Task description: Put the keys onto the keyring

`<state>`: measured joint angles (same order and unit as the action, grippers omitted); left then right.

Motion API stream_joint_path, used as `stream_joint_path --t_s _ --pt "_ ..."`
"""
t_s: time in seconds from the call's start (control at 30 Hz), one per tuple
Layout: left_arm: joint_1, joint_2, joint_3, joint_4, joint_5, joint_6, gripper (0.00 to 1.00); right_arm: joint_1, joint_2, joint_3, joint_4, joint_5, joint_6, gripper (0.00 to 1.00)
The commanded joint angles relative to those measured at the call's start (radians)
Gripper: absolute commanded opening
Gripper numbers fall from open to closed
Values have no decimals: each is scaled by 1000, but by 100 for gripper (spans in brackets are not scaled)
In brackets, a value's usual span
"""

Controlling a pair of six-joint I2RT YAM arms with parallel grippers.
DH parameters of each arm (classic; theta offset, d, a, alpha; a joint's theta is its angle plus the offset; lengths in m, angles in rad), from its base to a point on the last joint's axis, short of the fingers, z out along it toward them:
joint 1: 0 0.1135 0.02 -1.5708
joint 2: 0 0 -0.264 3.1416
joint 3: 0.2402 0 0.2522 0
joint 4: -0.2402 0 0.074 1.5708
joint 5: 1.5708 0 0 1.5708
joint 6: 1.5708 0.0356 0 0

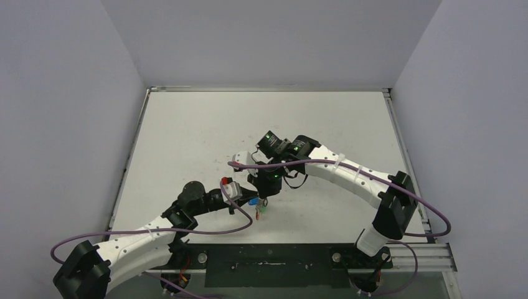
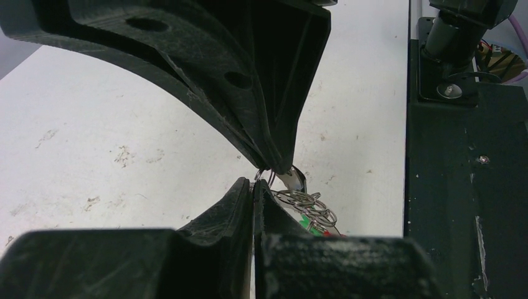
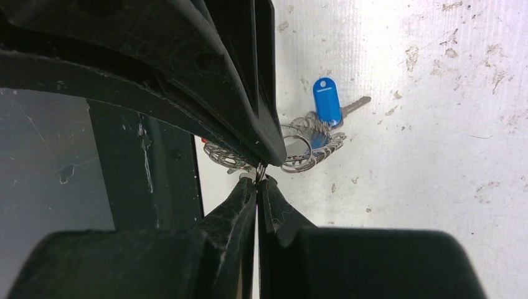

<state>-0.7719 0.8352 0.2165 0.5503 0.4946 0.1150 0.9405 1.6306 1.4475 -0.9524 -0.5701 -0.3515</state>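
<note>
Both grippers meet tip to tip low over the white table (image 1: 205,131), near its front. In the left wrist view, my left gripper (image 2: 253,183) is shut, with a strand of the silvery coiled keyring (image 2: 304,204) at its tips. My right gripper (image 2: 278,167) comes down from above onto the same strand. A green key head (image 2: 309,223) and a red bit (image 2: 331,234) show under the coil. In the right wrist view, my right gripper (image 3: 258,176) is shut on the keyring (image 3: 306,159), and a blue key (image 3: 327,101) hangs from it.
A black base plate (image 1: 268,261) runs along the near edge, in front of the grippers, also the base plate (image 2: 467,187). The right arm's base (image 2: 454,37) stands on it. Purple cables (image 1: 205,232) loop beside both arms. Grey walls enclose the table.
</note>
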Motion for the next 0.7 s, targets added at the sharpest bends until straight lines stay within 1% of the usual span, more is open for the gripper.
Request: stream_joint_path --t_s 0.0,0.1,0.13,0.23,0.3,0.37,0.47,0.67 --pt "-8 -6 42 77 20 -10 0 8 -12 26 43 0 10 0" --pt "-8 -24 27 81 11 -17 0 0 -19 6 74 18 17 0" --pt "-9 -29 20 85 8 -21 0 -6 -25 -4 92 23 24 4" --pt "-8 -47 -4 106 2 -31 0 -36 -55 -44 157 7 41 17" --pt "-9 -58 -17 118 -5 -37 0 -59 -90 -89 221 -30 44 37" --pt "-7 -65 -25 121 -10 -40 0 -81 -153 -153 306 -79 38 45" --pt "-9 -76 -31 121 -13 -41 0 -114 -243 -264 448 -148 9 51" --pt "-10 -85 -33 116 -10 -43 0 -142 -378 -463 710 -269 -42 52"
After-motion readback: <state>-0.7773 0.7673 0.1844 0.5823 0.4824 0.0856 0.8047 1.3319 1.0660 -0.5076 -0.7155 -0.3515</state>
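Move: Both my hands are shut on the keyring's wire at almost one spot. Its coil hangs from my left fingertips with its middle some 2 cm back and 3 cm lower; the green tag hangs about 3 cm back, 2 cm right and 5 cm down, the blue tag roughly 1 cm ahead, 2 cm left and 6 cm down. From my right hand the keyring's middle lies about 2 cm back, 1 cm left and 3 cm below. I let go with my right hand: its fingers open to about half and clear the wire, first easing some 2 cm forward with a slight dip. Then I draw them right and up away from the keyring, swinging the fingertips up about 20 degrees towards level. My left hand keeps its pinch and lifts the keyring about 1 cm. ##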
